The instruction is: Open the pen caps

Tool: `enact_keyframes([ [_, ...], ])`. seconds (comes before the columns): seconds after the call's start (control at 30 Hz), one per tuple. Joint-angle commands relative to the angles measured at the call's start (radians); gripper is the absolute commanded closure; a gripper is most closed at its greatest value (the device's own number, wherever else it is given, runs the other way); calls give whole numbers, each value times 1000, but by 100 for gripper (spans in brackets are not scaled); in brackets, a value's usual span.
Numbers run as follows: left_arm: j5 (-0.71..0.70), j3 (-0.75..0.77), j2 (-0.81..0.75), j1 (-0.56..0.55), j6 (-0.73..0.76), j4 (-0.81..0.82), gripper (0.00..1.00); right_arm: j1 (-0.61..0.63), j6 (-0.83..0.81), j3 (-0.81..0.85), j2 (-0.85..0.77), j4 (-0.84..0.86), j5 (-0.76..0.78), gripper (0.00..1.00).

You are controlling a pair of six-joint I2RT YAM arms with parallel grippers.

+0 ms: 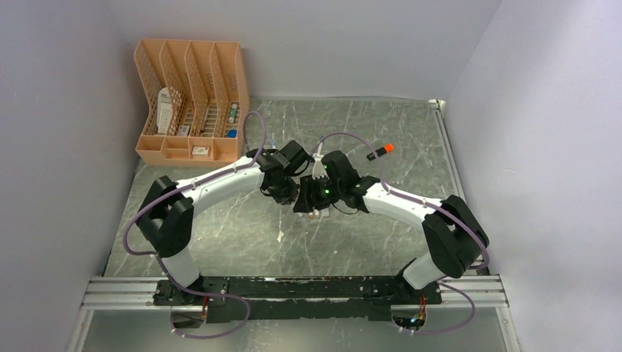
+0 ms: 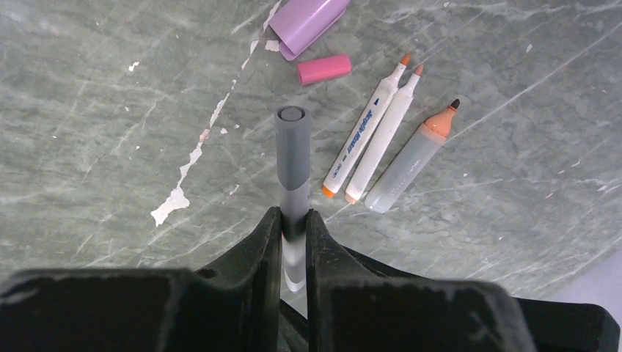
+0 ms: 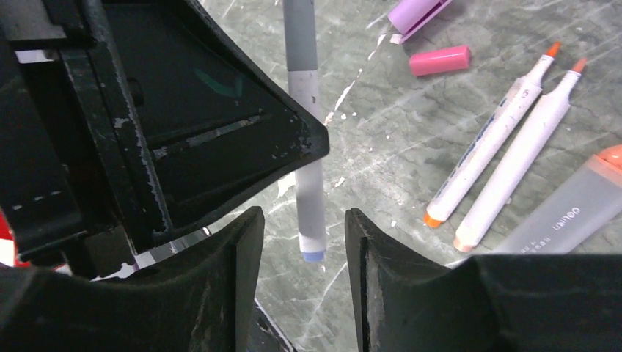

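My left gripper [image 2: 294, 216] is shut on a white pen [image 3: 306, 117], held off the table with its grey cap [image 2: 292, 143] sticking out past the fingertips. In the right wrist view the pen's other end, with a small blue tip [image 3: 313, 256], hangs between the fingers of my right gripper [image 3: 304, 246]. That gripper is open, with a gap on each side of the pen. A loose pink cap [image 2: 323, 69] and a loose purple cap [image 2: 304, 22] lie on the table beyond. In the top view both grippers meet mid-table [image 1: 308, 192].
Two uncapped white pens [image 2: 374, 136] and a translucent grey marker with an orange tip [image 2: 411, 163] lie side by side to the right. A black marker with an orange end [image 1: 380, 152] lies farther back. A peach file rack [image 1: 192, 99] stands at the back left.
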Motion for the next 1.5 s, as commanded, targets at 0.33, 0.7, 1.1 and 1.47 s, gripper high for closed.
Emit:
enact_keyframes([
  [0.33, 221, -65, -107, -29, -46, 202, 87, 5, 60, -60, 15, 121, 83, 67],
  [0.7, 240, -65, -124, -27, -53, 223, 88, 4, 40, -80, -10, 74, 151, 75],
  [1.1, 259, -108, -149, -20, 141, 439, 72, 3, 48, -89, -122, 43, 120, 100],
  [1.47, 329, -309, -363, -10, 411, 782, 5, 1, 33, -121, -386, -139, 190, 100],
])
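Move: The left hand already holds the grey-capped pen by its white barrel, cap pointing forward; the right hand's open fingers, where this pen is going, are some 3 cm behind it, 2 cm to the right and 2 cm higher. From the right hand the pen's middle is about 3 cm ahead, 2 cm left and 2 cm lower. On the table about 9 cm below the left hand, the orange-ended pen lies roughly 5 cm right and 1 cm back, the highlighter 9 cm right and 1 cm back, the pink cap 1 cm ahead. The left hand carries the pen about 3 cm to the right and 2 cm up into the right gripper, rolling its fingertips towards that hand, while the right hand sinks about 1.5 cm with a slight drift right and closes its fingers on the rear of the white barrel. Then the left fingers open wide and let go, that hand swinging its fingers farther out to the right and forward as it rises, and the right hand, keeping its pinch, lifts the pen some 6 cm and edges right. ##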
